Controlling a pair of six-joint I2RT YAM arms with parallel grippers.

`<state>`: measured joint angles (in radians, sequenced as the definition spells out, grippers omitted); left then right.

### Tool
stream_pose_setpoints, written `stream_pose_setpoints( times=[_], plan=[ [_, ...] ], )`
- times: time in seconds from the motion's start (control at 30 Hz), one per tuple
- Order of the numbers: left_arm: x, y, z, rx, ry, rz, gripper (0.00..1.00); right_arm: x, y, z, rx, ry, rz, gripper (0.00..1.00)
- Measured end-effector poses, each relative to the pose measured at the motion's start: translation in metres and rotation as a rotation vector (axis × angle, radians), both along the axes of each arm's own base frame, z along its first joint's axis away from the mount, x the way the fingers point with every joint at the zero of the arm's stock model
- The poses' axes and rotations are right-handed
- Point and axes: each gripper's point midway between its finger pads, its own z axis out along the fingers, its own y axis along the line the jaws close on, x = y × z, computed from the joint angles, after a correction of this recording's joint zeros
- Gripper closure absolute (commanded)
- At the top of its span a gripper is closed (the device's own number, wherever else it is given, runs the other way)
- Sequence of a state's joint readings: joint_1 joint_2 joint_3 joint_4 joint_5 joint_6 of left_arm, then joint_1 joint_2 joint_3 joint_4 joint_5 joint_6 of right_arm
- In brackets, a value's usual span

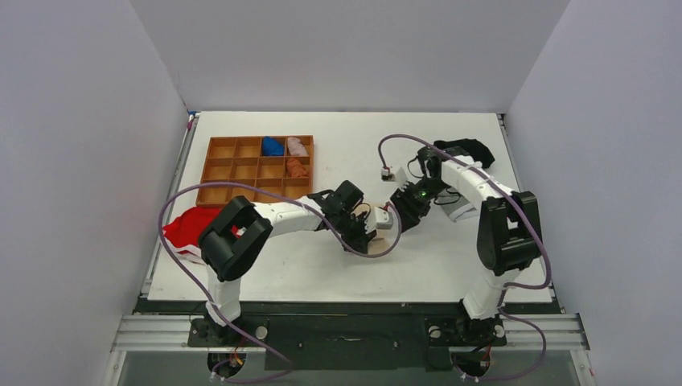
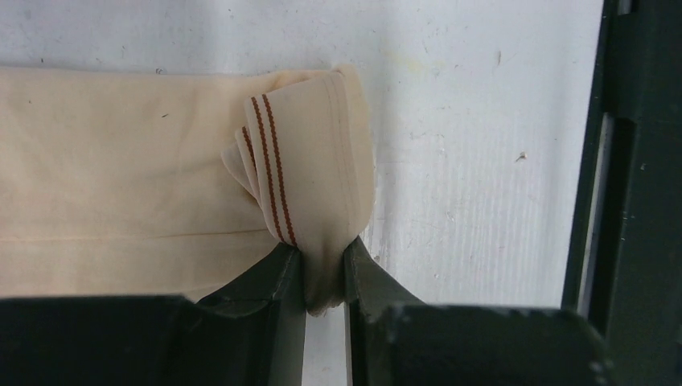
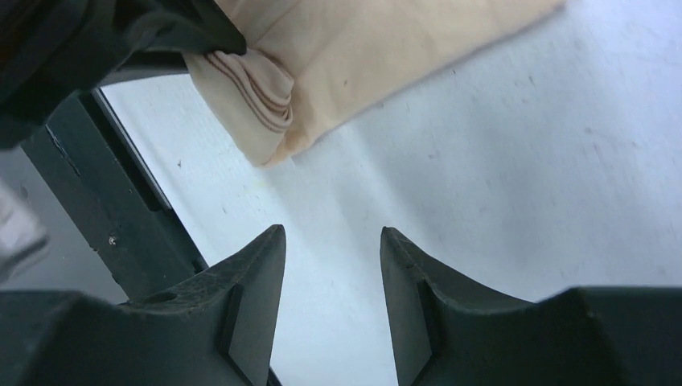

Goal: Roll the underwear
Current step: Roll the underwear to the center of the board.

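The underwear (image 2: 121, 177) is pale cream fabric lying flat on the white table, and one end is folded over to show a waistband with two thin red stripes. My left gripper (image 2: 326, 269) is shut on that folded end, which bulges up between the fingers. In the top view the left gripper (image 1: 366, 229) is at the table's middle, over the underwear (image 1: 375, 244). My right gripper (image 3: 332, 237) is open and holds nothing. It hovers over bare table, a short way from the underwear's (image 3: 378, 48) folded end. In the top view the right gripper (image 1: 396, 215) faces the left one closely.
A wooden compartment tray (image 1: 217, 173) stands at the back left, holding a blue roll (image 1: 273, 146), a pale roll (image 1: 298, 145) and a brownish roll (image 1: 297, 168). A red garment (image 1: 183, 229) lies at the left edge. A black garment (image 1: 470, 149) lies at the back right.
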<state>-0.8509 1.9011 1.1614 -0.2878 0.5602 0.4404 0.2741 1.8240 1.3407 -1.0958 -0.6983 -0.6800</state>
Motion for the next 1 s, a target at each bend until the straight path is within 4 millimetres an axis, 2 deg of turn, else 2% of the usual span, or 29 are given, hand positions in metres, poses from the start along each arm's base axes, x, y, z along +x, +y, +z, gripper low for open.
stream_pose_setpoints(
  times=[0.17, 0.47, 0.7, 1.0],
  plan=[
    [0.002, 0.000, 0.000, 0.001, 0.149, 0.007, 1.00, -0.005, -0.015, 0.017, 0.011, -0.073, -0.077, 0.57],
    [0.004, 0.005, 0.000, -0.026, 0.540, 0.035, 1.00, -0.024, -0.022, 0.036, 0.029, -0.249, -0.141, 0.56],
    [0.001, 0.011, 0.000, -0.017, 0.853, 0.083, 1.00, -0.044, 0.002, 0.025, -0.024, -0.385, -0.009, 0.53],
    [-0.010, 0.022, 0.001, 0.031, 1.002, 0.118, 1.00, -0.049, 0.034, 0.007, -0.089, -0.486, 0.156, 0.52]
  ],
)
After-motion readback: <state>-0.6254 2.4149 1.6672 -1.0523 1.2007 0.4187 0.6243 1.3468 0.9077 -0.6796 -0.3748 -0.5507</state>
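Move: The underwear's near edge is a small roll, its left end already pinched by the left hand; the roll's middle lies about 4 cm to that hand's right, and the unrolled part is centred roughly 5 cm ahead and 4 cm to the right. From the right hand, open and empty, the roll's right end lies some 6 cm back, 5 cm left and 6 cm below. The grey garment lies about 9 cm ahead and 17 cm right of the right hand. The roll's left end stays pinched in the left hand, which turns it over forward by some 55 degrees, top going away from the base, while easing about 2 cm left, low over the board. The right hand first swings up, back and a little right, then comes left and down towards the roll's right end, about 5.5 cm farther back in all, fingers staying open and touching nothing. ##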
